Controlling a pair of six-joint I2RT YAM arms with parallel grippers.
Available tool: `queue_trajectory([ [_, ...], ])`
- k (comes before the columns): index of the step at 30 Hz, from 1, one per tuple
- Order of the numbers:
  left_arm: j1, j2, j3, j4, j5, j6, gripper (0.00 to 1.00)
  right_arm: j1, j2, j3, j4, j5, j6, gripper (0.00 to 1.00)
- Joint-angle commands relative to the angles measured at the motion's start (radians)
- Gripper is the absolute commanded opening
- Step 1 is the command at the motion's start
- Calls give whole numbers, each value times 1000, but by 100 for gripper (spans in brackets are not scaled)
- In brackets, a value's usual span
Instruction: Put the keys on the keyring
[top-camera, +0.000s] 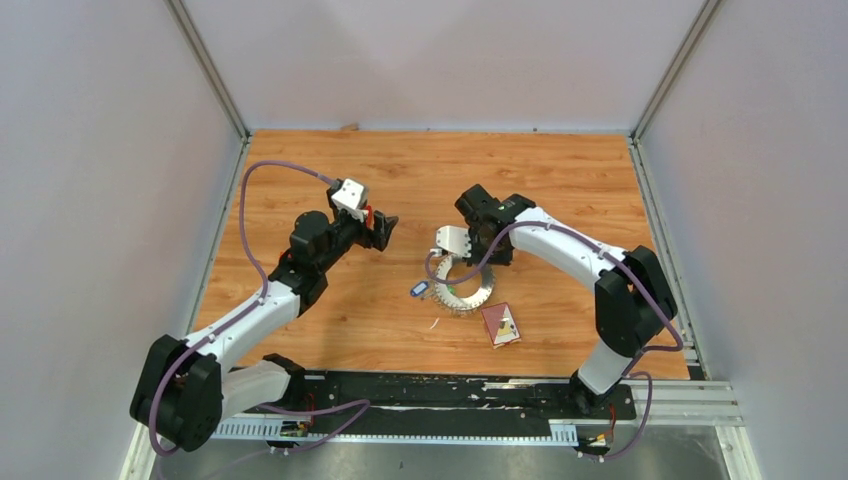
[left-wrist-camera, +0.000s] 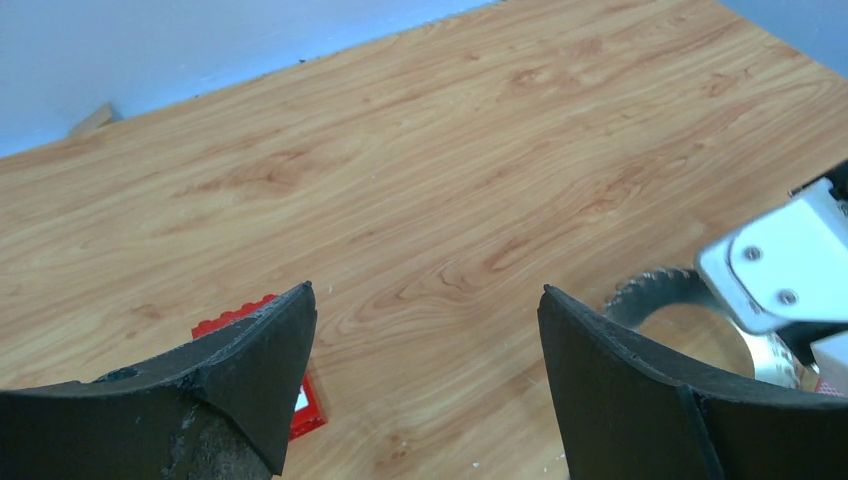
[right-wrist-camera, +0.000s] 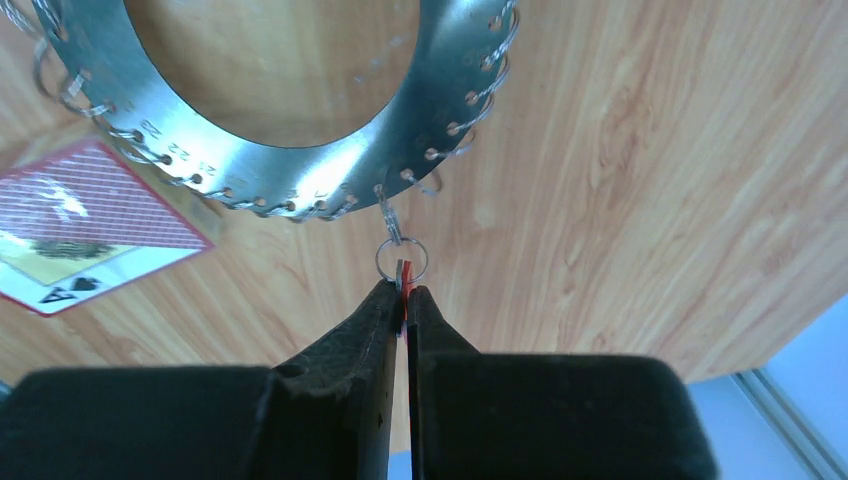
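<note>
The keyring is a flat grey metal ring with small wire clips round its rim, tilted mid-table with one edge lifted off the wood by my right gripper. My right gripper is shut on a red-tagged key. That key's small split ring hangs from a clip on the keyring's rim. A blue-tagged key lies at the keyring's left edge. My left gripper stands open above bare wood to the left of the keyring, with nothing between its fingers. From above, the left gripper points toward the right gripper, which points down at the keyring.
A small maroon box lies just near-right of the keyring, also visible in the right wrist view. A red thing with a white patch lies on the table, partly hidden by my left finger in the left wrist view. Grey walls and metal rails border the wooden table.
</note>
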Motion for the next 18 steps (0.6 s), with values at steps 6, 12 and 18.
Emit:
queue_trajectory([
  [6, 6, -34, 45, -16, -11, 21, 89, -46, 102, -35, 73, 208, -46, 0],
  [12, 6, -37, 48, -19, -5, 9, 89, -79, 187, -52, 107, 251, -43, 0],
  [18, 5, -39, 51, -25, -2, 11, 89, -99, 210, -69, 121, 279, -41, 1],
])
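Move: The keyring hangs from the red key already pinched in the right fingers, its middle about 7 cm to that hand's left, 4 cm back and 7 cm lower; bare table lies 6 cm to the right, 3 cm ahead and 9 cm down. The blue key tag is roughly 17 cm left, 5 cm back, and the card box 13 cm back and 1 cm right, both 8 cm below. From the left hand the keyring lies some 19 cm right, 10 cm back and 20 cm down. Rightward and down, about 6 cm each way with 2 to 3 cm forward, the right hand carries the red key over towards the bare table, drawing the keyring after it by the linked small ring. Its downward-pointing fingers swing some 15 degrees so the tips lean right, and they keep their pinch on the key throughout. ##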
